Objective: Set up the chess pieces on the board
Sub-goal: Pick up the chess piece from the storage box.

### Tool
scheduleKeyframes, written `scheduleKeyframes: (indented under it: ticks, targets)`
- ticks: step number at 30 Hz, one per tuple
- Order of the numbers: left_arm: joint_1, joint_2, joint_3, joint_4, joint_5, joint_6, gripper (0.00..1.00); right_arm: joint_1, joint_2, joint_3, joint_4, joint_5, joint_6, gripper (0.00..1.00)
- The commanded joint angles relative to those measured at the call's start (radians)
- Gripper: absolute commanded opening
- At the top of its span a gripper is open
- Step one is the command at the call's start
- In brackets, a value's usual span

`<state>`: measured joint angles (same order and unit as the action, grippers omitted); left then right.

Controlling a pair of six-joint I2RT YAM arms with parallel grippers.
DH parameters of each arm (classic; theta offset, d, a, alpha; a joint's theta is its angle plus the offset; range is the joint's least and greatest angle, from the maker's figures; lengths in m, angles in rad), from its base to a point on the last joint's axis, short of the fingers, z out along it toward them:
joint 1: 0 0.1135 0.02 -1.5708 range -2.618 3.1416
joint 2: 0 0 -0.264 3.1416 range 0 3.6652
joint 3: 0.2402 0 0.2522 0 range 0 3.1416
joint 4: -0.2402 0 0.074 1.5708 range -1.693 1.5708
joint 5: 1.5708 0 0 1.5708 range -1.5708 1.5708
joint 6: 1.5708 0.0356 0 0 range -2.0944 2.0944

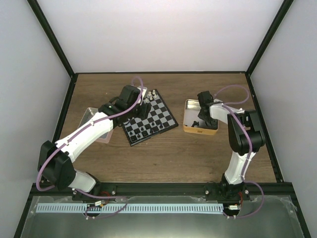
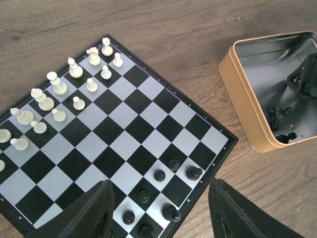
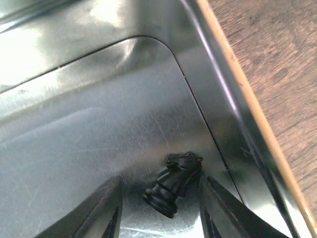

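Note:
The board (image 2: 138, 129) lies at an angle on the wooden table, also seen from above as the board (image 1: 161, 119). Several white chess pieces (image 2: 59, 84) stand in two rows on its far-left side. Several black chess pieces (image 2: 159, 174) stand near its lower corner. My left gripper (image 2: 163, 218) hangs open above those black pieces and holds nothing. My right gripper (image 3: 161, 213) is down inside the yellow tin (image 3: 223, 99). A black knight (image 3: 176, 183) lies on its side between the fingers; the right finger (image 3: 218, 208) is at its head, while the left one stands apart.
The yellow tin (image 1: 190, 130) sits right of the board, and a few more black pieces (image 2: 280, 114) lie inside it. A pale tin (image 1: 91, 116) rests left of the board under my left arm. Dark frame posts and white walls enclose the table.

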<state>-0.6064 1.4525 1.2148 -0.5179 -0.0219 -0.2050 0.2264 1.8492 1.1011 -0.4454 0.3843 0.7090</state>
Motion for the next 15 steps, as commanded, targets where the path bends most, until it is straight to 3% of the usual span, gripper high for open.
scheduleKeyframes:
  ticks: [1, 6, 11, 15]
  targets:
    - [0.005, 0.006, -0.009, 0.012, 0.004, 0.005, 0.55, -0.013, 0.018, 0.030, 0.003, 0.023, 0.010, 0.40]
    - [0.005, 0.004, -0.010, 0.014, 0.006, 0.003, 0.55, -0.014, 0.002, 0.024, -0.005, 0.021, 0.007, 0.22]
    - [0.006, 0.002, -0.012, 0.020, 0.015, -0.006, 0.55, -0.014, -0.070, 0.001, 0.037, -0.035, -0.057, 0.20]
    - [0.008, -0.004, -0.009, 0.029, 0.031, -0.023, 0.55, -0.014, -0.221, -0.068, 0.173, -0.194, -0.153, 0.19]
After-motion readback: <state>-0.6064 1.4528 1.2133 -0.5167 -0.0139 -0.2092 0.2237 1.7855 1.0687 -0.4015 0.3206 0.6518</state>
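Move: The black knight lies on the storage box's floor between the right hand's open fingertips, roughly 1 cm below the hand point and hardly off to any side. The box's right wall stands some 4 cm to the right, about level with the hand fore and aft; two other black pieces lie about 10 cm to its left and 2 cm back. From the idle left hand the knight is about 6 cm ahead, 42 cm to the right and 19 cm lower. The right fingers close on the black knight and pinch it by its base, the hand staying all but still meanwhile. Only once the grip has shut does the hand start up off the box floor, about 1.5 cm, drifting 1 cm to the left as the wrist begins to turn by some 5 degrees. ##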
